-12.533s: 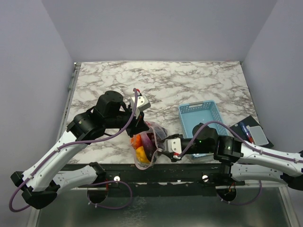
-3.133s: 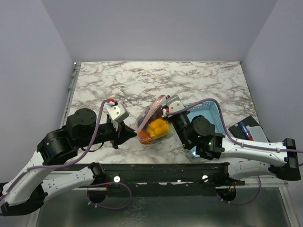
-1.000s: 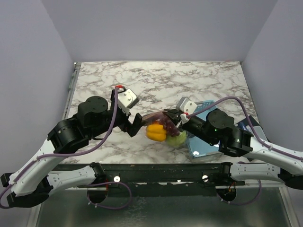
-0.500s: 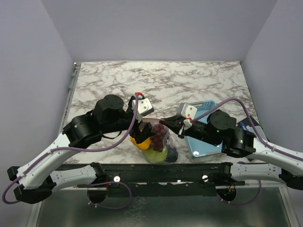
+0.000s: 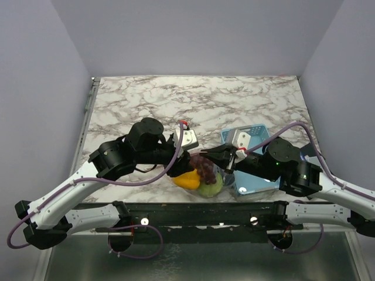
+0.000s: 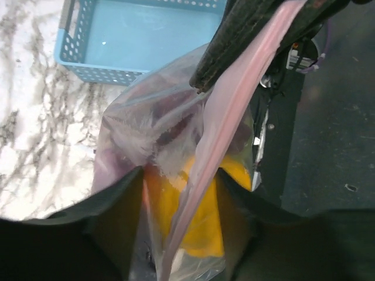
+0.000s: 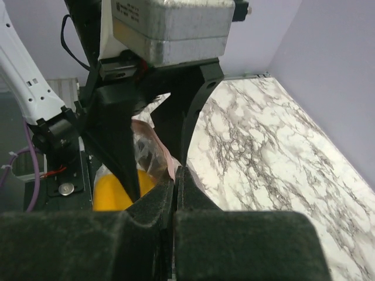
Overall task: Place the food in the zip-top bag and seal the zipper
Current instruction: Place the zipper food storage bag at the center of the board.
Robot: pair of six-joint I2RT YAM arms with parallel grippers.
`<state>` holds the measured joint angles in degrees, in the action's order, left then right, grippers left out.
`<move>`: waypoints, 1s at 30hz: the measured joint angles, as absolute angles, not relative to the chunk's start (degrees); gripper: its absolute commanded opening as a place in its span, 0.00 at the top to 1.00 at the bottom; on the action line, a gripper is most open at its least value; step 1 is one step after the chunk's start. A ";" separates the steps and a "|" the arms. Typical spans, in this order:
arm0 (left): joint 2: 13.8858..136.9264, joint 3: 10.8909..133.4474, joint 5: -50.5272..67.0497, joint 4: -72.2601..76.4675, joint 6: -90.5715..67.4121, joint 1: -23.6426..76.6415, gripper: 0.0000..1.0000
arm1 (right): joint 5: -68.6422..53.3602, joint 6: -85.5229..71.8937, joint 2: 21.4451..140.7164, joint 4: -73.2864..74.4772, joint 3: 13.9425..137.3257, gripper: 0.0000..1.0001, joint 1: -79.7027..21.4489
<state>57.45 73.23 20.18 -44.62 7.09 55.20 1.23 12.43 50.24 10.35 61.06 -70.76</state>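
The zip-top bag (image 5: 202, 175) hangs clear and floppy near the table's front edge. The food inside it shows as a yellow piece (image 5: 186, 180), a green piece (image 5: 210, 187) and dark red grapes (image 5: 203, 165). My right gripper (image 5: 212, 156) is shut on the pink zipper (image 6: 246, 88), pinching the strip at its tips (image 7: 175, 175). My left gripper (image 6: 180, 175) straddles the same strip lower down. Its jaws stand apart, with a gap on each side, and the yellow food (image 6: 205, 234) lies behind. In the top view the left gripper (image 5: 186, 157) sits just left of the right one.
A light-blue basket (image 5: 261, 129) stands on the marble right of the bag, partly under my right arm, and looks empty in the left wrist view (image 6: 146, 35). The table's front edge (image 5: 187, 205) runs just below the hanging bag.
My left arm has swung right, up to the bag's mouth, and its jaws have narrowed around the pink strip. The bag has swung down and sideways under the right gripper's hold.
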 measured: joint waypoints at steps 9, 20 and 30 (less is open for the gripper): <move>58.67 72.38 21.93 -44.29 6.92 55.20 1.00 | 0.54 11.79 49.78 10.26 59.90 0.99 -70.76; 58.74 72.31 18.65 -43.75 6.39 55.20 1.00 | 3.62 10.87 49.36 9.98 59.29 0.86 -70.76; 60.60 72.27 3.05 -43.72 5.96 55.27 1.00 | 14.41 9.93 45.63 4.75 58.19 0.51 -70.76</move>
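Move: Right between the left hand's half-open pads runs the bag's pink zipper edge, which the right fingers still pinch nearer its right end. The filled bag hangs about 10 cm below the left hand, 3 cm to its right and 1 cm back, its yellow pepper directly below and 3 cm back; the basket stands some 24 cm right, 10 cm ahead, 24 cm down. From the right hand the bag lies 12 cm below, 2 cm back, 1 cm left. Closing fully on the zipper edge, the left fingers take a pinch while sinking a centimetre, and both hands pause with the bag between them. Then the left carries it forward about 5 cm, slightly down, turning some 15 degrees counter-clockwise; the right hand first goes along forward, opens nearly halfway to let go, and draws off right, forward and up a few centimetres each. ##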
